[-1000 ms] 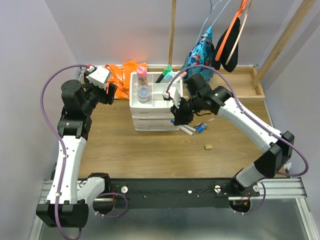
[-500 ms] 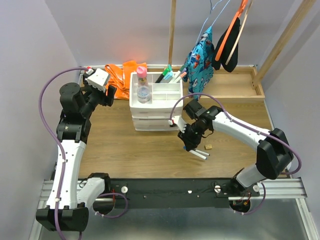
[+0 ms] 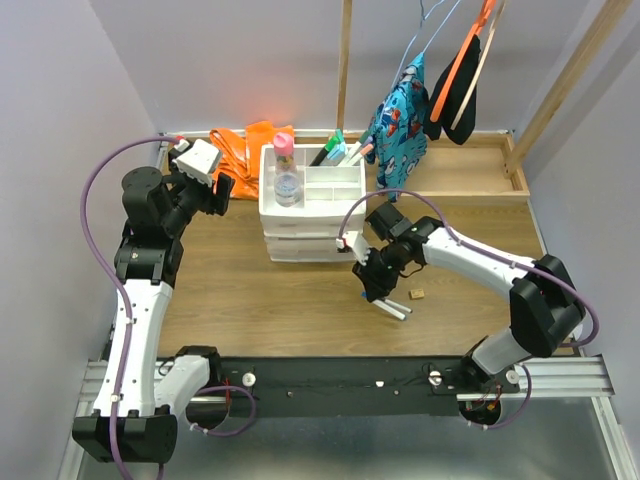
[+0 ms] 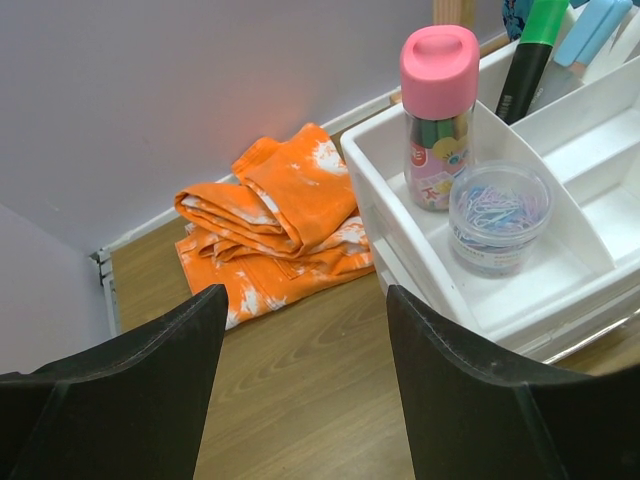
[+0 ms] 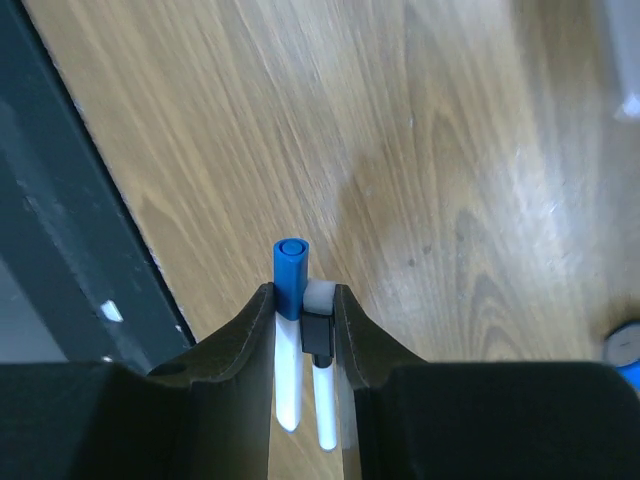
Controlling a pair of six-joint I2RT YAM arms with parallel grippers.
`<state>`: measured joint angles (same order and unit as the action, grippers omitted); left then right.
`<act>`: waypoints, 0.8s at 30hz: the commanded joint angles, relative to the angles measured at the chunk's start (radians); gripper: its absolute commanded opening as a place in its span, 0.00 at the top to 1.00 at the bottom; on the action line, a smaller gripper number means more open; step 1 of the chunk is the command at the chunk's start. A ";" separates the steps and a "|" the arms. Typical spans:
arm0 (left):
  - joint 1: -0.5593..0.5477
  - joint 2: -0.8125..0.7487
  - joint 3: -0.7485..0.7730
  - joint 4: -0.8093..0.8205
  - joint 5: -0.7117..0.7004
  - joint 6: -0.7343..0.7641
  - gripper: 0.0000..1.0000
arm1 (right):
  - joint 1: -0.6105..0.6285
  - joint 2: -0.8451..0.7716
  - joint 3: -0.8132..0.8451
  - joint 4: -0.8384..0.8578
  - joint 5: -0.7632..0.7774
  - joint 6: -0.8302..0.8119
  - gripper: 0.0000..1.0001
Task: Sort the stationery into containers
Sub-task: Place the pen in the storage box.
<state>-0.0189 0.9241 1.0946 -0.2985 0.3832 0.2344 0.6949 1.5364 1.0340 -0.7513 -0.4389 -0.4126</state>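
Note:
My right gripper is shut on two thin white markers held side by side, one with a blue cap and one with a white-and-black end. It holds them low over the wood in front of the white drawer unit; their white ends stick out. The tan block lies just to its right. In the unit's top tray stand a pink-capped jar, a clear round jar of clips, and green-black and blue highlighters. My left gripper is open and empty, left of the unit.
The orange cloth lies folded at the back left by the wall. A wooden frame tray sits at the back right, with clothes hanging above it. A small blue round end shows on the wood at the right wrist view's edge.
My right gripper moved from beside the drawer unit toward the table's near edge, lowering the two markers toward the table. The left arm barely moved.

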 commanded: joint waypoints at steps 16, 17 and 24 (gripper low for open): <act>0.005 0.070 0.060 -0.025 0.046 0.000 0.27 | 0.005 -0.134 0.663 -0.030 -0.261 0.049 0.97; 0.005 0.071 0.059 -0.024 0.048 0.000 0.26 | 0.006 -0.134 0.693 -0.019 -0.244 0.051 0.97; 0.004 0.085 0.057 -0.001 0.048 -0.010 0.26 | -0.032 -0.116 0.730 0.292 -0.031 0.155 0.99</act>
<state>-0.0189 0.9997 1.1294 -0.3195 0.4057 0.2348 0.6926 1.4086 1.7405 -0.7181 -0.6144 -0.3428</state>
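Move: Gripping two pens, blue-capped and grey-capped, low over the table, the right hand has the storage box about 15 cm ahead and 12 cm left, its middle some 4 cm higher. The eraser lies level with the hand, about 9 cm right and 4 cm down; the blue sharpener is about 8 cm ahead, 7 cm right and 3 cm down. From the idle left hand, the box sits roughly 3 cm ahead, 15 cm right and 24 cm below. Still pinching both pens, the right hand sweeps up some 32 cm, beyond box height, fingers tilting out leftward. ##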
